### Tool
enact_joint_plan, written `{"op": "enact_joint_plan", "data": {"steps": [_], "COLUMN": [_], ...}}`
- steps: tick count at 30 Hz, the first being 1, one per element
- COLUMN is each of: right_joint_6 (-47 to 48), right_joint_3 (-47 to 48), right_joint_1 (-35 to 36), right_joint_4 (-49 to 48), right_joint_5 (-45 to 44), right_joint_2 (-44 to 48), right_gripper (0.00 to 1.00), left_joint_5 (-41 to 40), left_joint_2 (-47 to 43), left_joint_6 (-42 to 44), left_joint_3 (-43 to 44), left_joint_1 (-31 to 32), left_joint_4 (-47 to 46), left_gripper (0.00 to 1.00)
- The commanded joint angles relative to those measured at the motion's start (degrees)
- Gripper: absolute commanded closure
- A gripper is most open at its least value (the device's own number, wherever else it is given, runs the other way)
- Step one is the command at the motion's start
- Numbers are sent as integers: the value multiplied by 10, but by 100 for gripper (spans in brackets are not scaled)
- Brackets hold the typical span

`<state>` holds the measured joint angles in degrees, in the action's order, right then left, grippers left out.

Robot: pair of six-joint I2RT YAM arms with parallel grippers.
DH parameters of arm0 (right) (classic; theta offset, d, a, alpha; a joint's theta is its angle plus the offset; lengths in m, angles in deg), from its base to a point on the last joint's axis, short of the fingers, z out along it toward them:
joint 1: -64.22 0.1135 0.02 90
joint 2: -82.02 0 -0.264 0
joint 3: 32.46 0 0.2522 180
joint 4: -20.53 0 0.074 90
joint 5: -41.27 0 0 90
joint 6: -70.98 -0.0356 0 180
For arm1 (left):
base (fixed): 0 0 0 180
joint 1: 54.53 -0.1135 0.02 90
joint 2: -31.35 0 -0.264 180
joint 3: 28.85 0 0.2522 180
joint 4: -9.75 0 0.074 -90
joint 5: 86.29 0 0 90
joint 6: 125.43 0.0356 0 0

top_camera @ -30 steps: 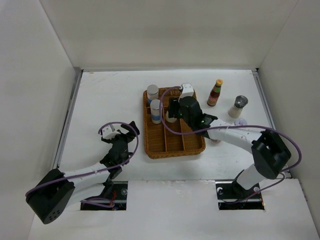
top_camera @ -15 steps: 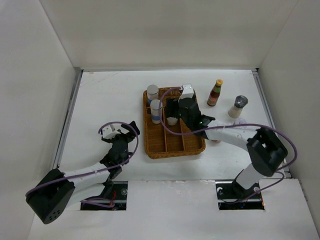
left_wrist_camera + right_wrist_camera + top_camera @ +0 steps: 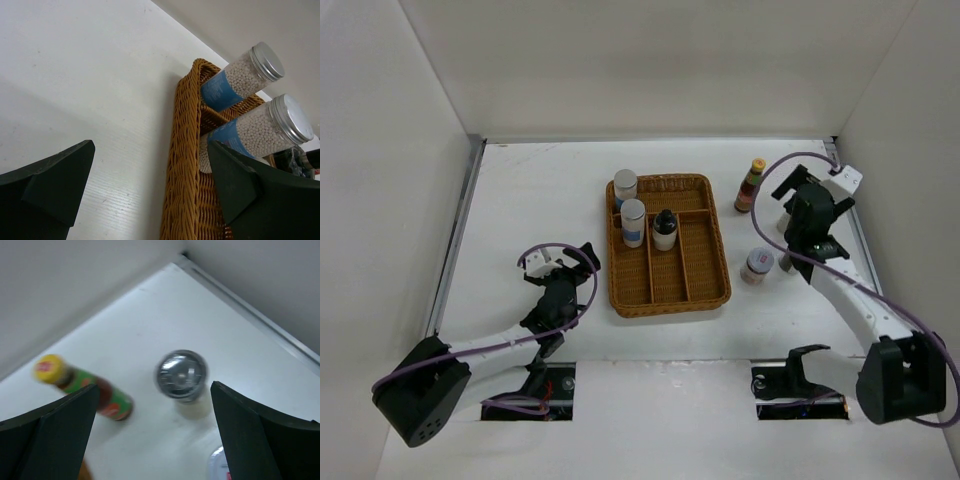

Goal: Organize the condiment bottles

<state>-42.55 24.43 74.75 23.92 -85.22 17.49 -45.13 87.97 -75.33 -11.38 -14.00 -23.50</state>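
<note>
The brown wicker tray (image 3: 695, 285) holds two white blue-labelled bottles (image 3: 625, 186) (image 3: 633, 221) and a black-capped bottle (image 3: 665, 229). My right gripper (image 3: 792, 197) is open and empty at the back right, above a grey-lidded shaker (image 3: 181, 375). The shaker stands between its fingers in the right wrist view, where the gripper (image 3: 154, 390) is blurred. The slim red yellow-capped bottle (image 3: 750, 185) (image 3: 82, 387) stands just left of it. A red-white-lidded jar (image 3: 756, 265) stands right of the tray. My left gripper (image 3: 565, 262) (image 3: 150, 150) is open and empty, left of the tray.
The left wrist view shows the tray's woven wall (image 3: 182, 165) close ahead, with both white bottles (image 3: 240, 75) (image 3: 255, 127) behind it. The edge of another lid (image 3: 220, 467) shows at the bottom of the right wrist view. White walls enclose the table on three sides.
My right gripper has let go of the black-capped bottle in the tray and swung to the back right, over the shaker. The left arm has not moved.
</note>
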Motion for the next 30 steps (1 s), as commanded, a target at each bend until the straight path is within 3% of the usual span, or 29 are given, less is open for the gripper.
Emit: {"op": "enact_joint_plan", "data": {"steps": [1,7,22,24,28,30], "right_joint_6": [12,37,31,32,29,34], "right_joint_3": [20,67,112,123,117,88], "right_joint_1": [-49,-97,-134,-134,-132,-126], "right_joint_4": [44,44,2,-1,-15,-49], "right_joint_5": [-13,50,127,139,129,98], "right_joint_2": [-50,-145,-230,-243,-230,-183], "right_gripper": [0,0,0,12,44,46], "left_joint_5": [3,9,15,17,18,19], "left_joint_2": [-4,5,34,32,36,33], "left_joint_6": [-6,-7,-10,-10,-10,-10], "left_joint_3": [-1,2,10,10,10,10], "left_joint_1": [2,0,-2,-2,-4,-4], "left_joint_4": [-23,-24,-28,-28,-29,-29], "left_gripper": [0,0,0,0,0,0]}}
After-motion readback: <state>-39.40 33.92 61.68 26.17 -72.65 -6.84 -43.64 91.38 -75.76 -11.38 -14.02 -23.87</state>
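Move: The right hand is open and empty above the bottles. The dark-lidded bottle stands about 6 cm ahead of it and 6 cm to its right, middle some 15 cm below; the sauce bottle is about 12 cm ahead and 7 cm left. Nearer the base, the right spice jar stands about 5 cm back and 6 cm right, the left spice jar 8 cm back and 4 cm left. From the left hand, the dark-lidded bottle is roughly 64 cm right and 15 cm ahead. The right hand's two fingers come to pinch the dark-lidded bottle by its lid. Still wide open, the hand first drops quickly and swings right, its fingers tipping down some 20 degrees; then it eases forward and slightly lower over the lid, closing only at the end. In all it goes about 10 cm down, with some 6 cm forward and as much right. ##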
